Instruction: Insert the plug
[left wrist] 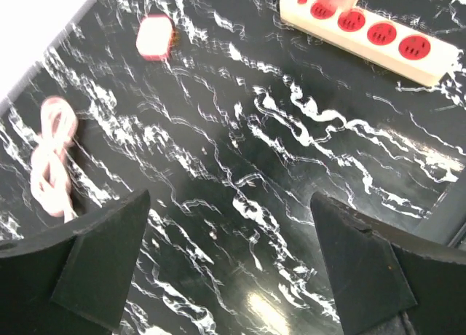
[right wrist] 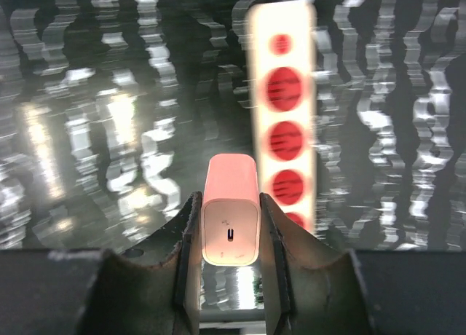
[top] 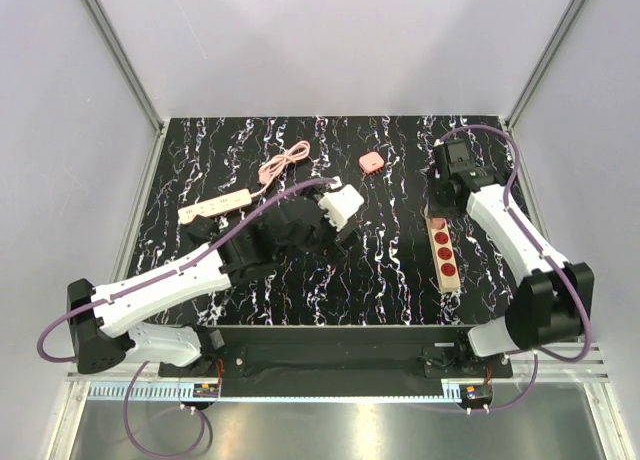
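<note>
My right gripper (right wrist: pixel 231 237) is shut on the plug (right wrist: pixel 231 196), a salmon-pink block with a pale end face and a small slot. It holds the plug well above the table, beside the far end of a beige power strip with red sockets (right wrist: pixel 284 131). In the top view the right gripper (top: pixel 437 206) hovers at the strip's far end (top: pixel 446 255); the plug partly shows there. My left gripper (top: pixel 345 220) is open and empty over mid-table, with dark fingers (left wrist: pixel 102 262) wide apart.
A second salmon-pink rounded-square block (top: pixel 371 161) lies at the back centre, also in the left wrist view (left wrist: pixel 155 38). A coiled pink cable (top: pixel 283 164) and a white power strip (top: pixel 213 206) lie at the back left. Frame posts stand at the table's far corners.
</note>
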Controlling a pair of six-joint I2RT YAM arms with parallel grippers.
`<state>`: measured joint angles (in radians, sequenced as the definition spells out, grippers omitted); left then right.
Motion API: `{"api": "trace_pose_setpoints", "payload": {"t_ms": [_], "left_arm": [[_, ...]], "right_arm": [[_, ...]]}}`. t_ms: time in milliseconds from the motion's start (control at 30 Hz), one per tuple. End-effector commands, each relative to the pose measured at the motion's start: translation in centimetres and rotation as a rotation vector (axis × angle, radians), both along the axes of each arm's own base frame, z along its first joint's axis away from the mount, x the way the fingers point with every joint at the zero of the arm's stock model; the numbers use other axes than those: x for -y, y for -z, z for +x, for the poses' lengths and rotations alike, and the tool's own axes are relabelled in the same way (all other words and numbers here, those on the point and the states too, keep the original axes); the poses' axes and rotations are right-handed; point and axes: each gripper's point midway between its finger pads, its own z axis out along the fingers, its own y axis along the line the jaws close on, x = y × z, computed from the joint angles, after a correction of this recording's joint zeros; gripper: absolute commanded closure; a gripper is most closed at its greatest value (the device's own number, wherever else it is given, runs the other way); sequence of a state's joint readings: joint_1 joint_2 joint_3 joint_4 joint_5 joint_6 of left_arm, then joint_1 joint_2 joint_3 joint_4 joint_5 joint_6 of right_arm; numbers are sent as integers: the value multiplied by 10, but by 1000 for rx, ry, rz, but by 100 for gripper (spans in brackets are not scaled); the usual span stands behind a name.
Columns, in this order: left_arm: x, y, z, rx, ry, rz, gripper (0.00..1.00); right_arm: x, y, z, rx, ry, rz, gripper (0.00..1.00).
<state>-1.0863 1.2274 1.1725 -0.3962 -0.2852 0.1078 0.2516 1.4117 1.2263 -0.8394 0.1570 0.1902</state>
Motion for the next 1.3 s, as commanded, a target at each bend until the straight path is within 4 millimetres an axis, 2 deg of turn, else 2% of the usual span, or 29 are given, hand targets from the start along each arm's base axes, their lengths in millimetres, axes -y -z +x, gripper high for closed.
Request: {"api": "trace_pose_setpoints", "payload": {"t_ms": [0,33,67,100,133,167,200,267,333,367,500,633,767,800,1033,1267], "left_arm": [[-7,-27,11,-80,-114,-148,1],[0,-27,2,-155,-69,-218,1],[-8,-29,10,-191,-83,-270,1],[-9,-32,10,-229,-69,-321,1],[-3,-36,-1,-310,-9,-402,1],[-12,-36,9,-334,-35,-434,1],[-13,-35,10,-352,-39,-452,1],[-18,-26,13,-351,-58,-442,1],[-20,-18,15,-343,-69,-420,1],[-21,-17,15,-340,-69,-416,1],[-32,-28,18,-276,-98,-416,1],[-37,-34,19,-253,-107,-423,1],[-38,-33,20,-249,-116,-418,1],[-37,-32,20,-254,-110,-418,1],[-33,-32,16,-269,-90,-425,1],[-36,-34,17,-254,-102,-424,1]], "right_arm": [[35,-2,20,-3,13,-159,100],[38,1,23,-15,16,-167,100],[42,4,26,-27,15,-173,100],[42,7,30,-40,-7,-170,100],[43,8,33,-43,-10,-156,100],[49,8,38,-33,5,-140,100],[47,8,40,-23,-6,-113,100],[45,8,48,36,-24,-77,100],[42,-1,55,122,-76,-63,100],[43,5,51,116,-83,-62,100],[47,16,39,94,-111,-70,100],[37,28,40,76,-177,-36,100],[42,42,38,49,-230,-72,100],[33,45,36,46,-271,-33,100],[29,52,45,60,-299,3,100],[40,58,46,20,-289,-1,100]]}}
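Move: The first socket, beside the strip's switch, lies about 5 cm ahead of the right hand, 4 cm to its right and 11 cm below the plug it still holds. The fourth socket is roughly 8 cm back and 4 cm right; the pink adapter sits some 25 cm ahead and 15 cm left. From the left hand the first socket is about 14 cm ahead, 31 cm right and 22 cm below. The plug, still pinched in the right fingers, is carried right and forward while sinking, onto the line of sockets at the strip's switch end, then lowered more slowly with a slight drift back left, about 7 cm down in all, while the wrist turns some 15 degrees counter-clockwise. The left hand, empty and open, drifts about 4 cm left, away from the strip, rolling about its own finger line. ##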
